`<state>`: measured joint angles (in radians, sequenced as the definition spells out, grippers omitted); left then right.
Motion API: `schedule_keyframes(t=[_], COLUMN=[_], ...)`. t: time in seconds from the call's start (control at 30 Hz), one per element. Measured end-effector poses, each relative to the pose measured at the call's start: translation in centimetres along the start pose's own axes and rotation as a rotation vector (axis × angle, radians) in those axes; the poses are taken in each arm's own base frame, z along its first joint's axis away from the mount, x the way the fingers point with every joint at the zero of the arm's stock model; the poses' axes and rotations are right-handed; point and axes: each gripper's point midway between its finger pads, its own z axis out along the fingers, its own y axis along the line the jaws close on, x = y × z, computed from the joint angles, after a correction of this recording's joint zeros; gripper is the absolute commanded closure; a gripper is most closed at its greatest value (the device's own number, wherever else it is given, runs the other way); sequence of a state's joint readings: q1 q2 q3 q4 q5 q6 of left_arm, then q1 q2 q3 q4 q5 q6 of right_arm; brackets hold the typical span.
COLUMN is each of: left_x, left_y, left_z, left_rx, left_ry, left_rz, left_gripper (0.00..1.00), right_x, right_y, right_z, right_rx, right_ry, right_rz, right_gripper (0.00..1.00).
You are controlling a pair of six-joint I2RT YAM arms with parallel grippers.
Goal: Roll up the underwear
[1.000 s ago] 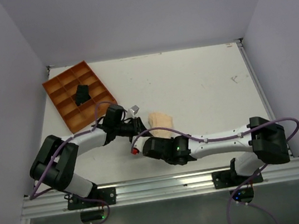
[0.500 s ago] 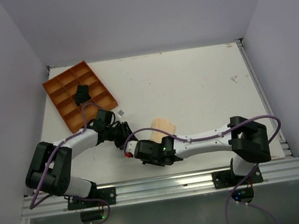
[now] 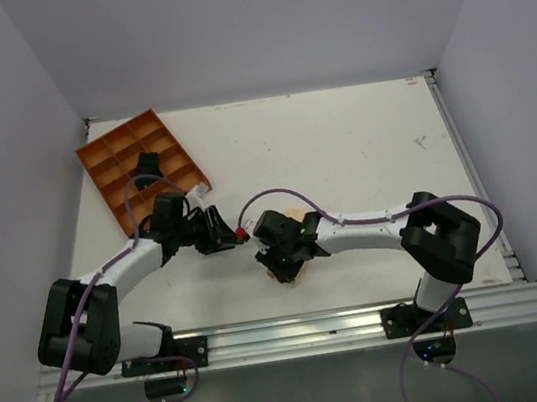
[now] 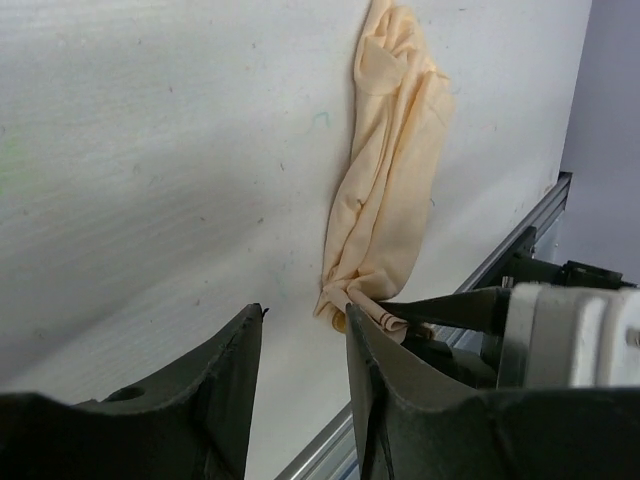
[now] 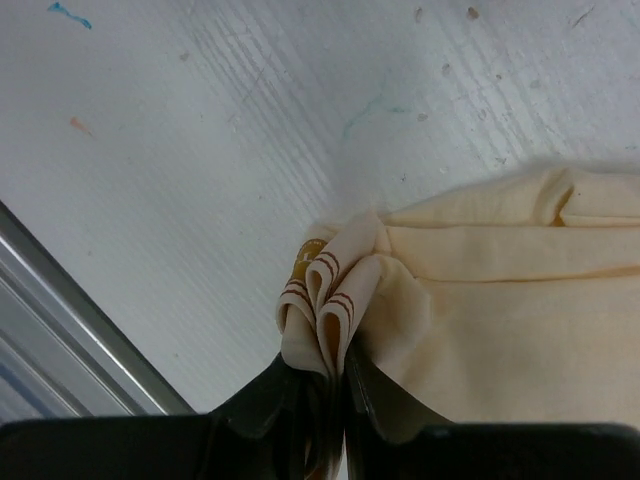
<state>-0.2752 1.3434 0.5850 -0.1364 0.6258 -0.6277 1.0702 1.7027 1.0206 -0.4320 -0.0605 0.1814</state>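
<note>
The underwear [image 4: 392, 170] is a pale peach strip of folded cloth lying on the white table. My right gripper [image 5: 326, 362] is shut on its bunched end, where brown stripes [image 5: 322, 275] show at the folds. In the top view the right gripper [image 3: 283, 255] covers most of the underwear [image 3: 291, 272]. My left gripper [image 4: 304, 316] stands open just short of that same end, with only bare table between its fingers. From above, the left gripper [image 3: 225, 234] sits a little to the left of the right one.
An orange compartment tray [image 3: 114, 148] stands at the back left with a small black bundle [image 3: 147, 166] in one cell. A metal rail [image 3: 289, 334] runs along the near table edge, close to the held end of the cloth [image 5: 60, 320].
My left gripper has opened and drawn back to the left, off the cloth. The right arm has swung its wrist over the underwear, with its jaws still shut on the cloth.
</note>
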Motion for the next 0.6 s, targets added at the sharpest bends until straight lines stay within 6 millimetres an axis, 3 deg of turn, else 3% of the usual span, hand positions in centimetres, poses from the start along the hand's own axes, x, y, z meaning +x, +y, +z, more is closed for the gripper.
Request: schedule_keyframes(t=[0.2, 0.3, 0.33, 0.4, 0.6], left_x=[-1.0, -2.0, -2.3, -2.5, -2.0], left_y=[-0.8, -1.5, -1.6, -1.7, -0.5], left_z=[-0.9, -1.5, -1.5, -1.3, 0.3], left_rx=[0.019, 0.028, 0.035, 0.042, 0.039], left_ry=[-0.071, -0.125, -0.136, -0.140, -0.051], left_rz=[0.122, 0.175, 0.191, 0.204, 0.216], left_gripper=[0.59, 0.64, 0.72, 0.81, 0.84], right_x=[-0.5, -0.4, -0.4, -0.3, -0.2], right_y=[-0.7, -0.9, -1.0, -1.0, -1.2], right_z=[0.4, 0.4, 0.4, 0.4, 0.2], right_rx=[-0.141, -0.214, -0.234, -0.264, -0.345], right_ry=[-0.029, -0.041, -0.045, -0.052, -0.068], right_rz=[0.121, 0.159, 0.168, 0.179, 0.209], right_gripper=[1.00, 1.00, 1.00, 1.00, 1.00])
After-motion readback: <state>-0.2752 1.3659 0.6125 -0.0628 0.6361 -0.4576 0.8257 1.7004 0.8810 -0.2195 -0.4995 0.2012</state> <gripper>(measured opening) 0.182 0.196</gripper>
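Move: The underwear's striped waistband end is already pinched in the right fingers, just above the table. The flat part of the underwear, to which this end is being turned, is centred about 6 cm ahead of the right hand and 4 cm to its right; the metal rail runs some 13 cm back. From the empty left hand the waistband end lies roughly 8 cm back, 9 cm right and 5 cm below. The waistband end stays pinched while the right hand tips over it some 25 degrees, palm swinging forward and to the right and fingertips pointing more to the left, with only about 1 cm of forward travel, low over the table. The empty left hand rises nearly 3 cm, easing forward 2 cm and tilting its fingers up, then sinks back most of that height as its fingers close well down on nothing. ##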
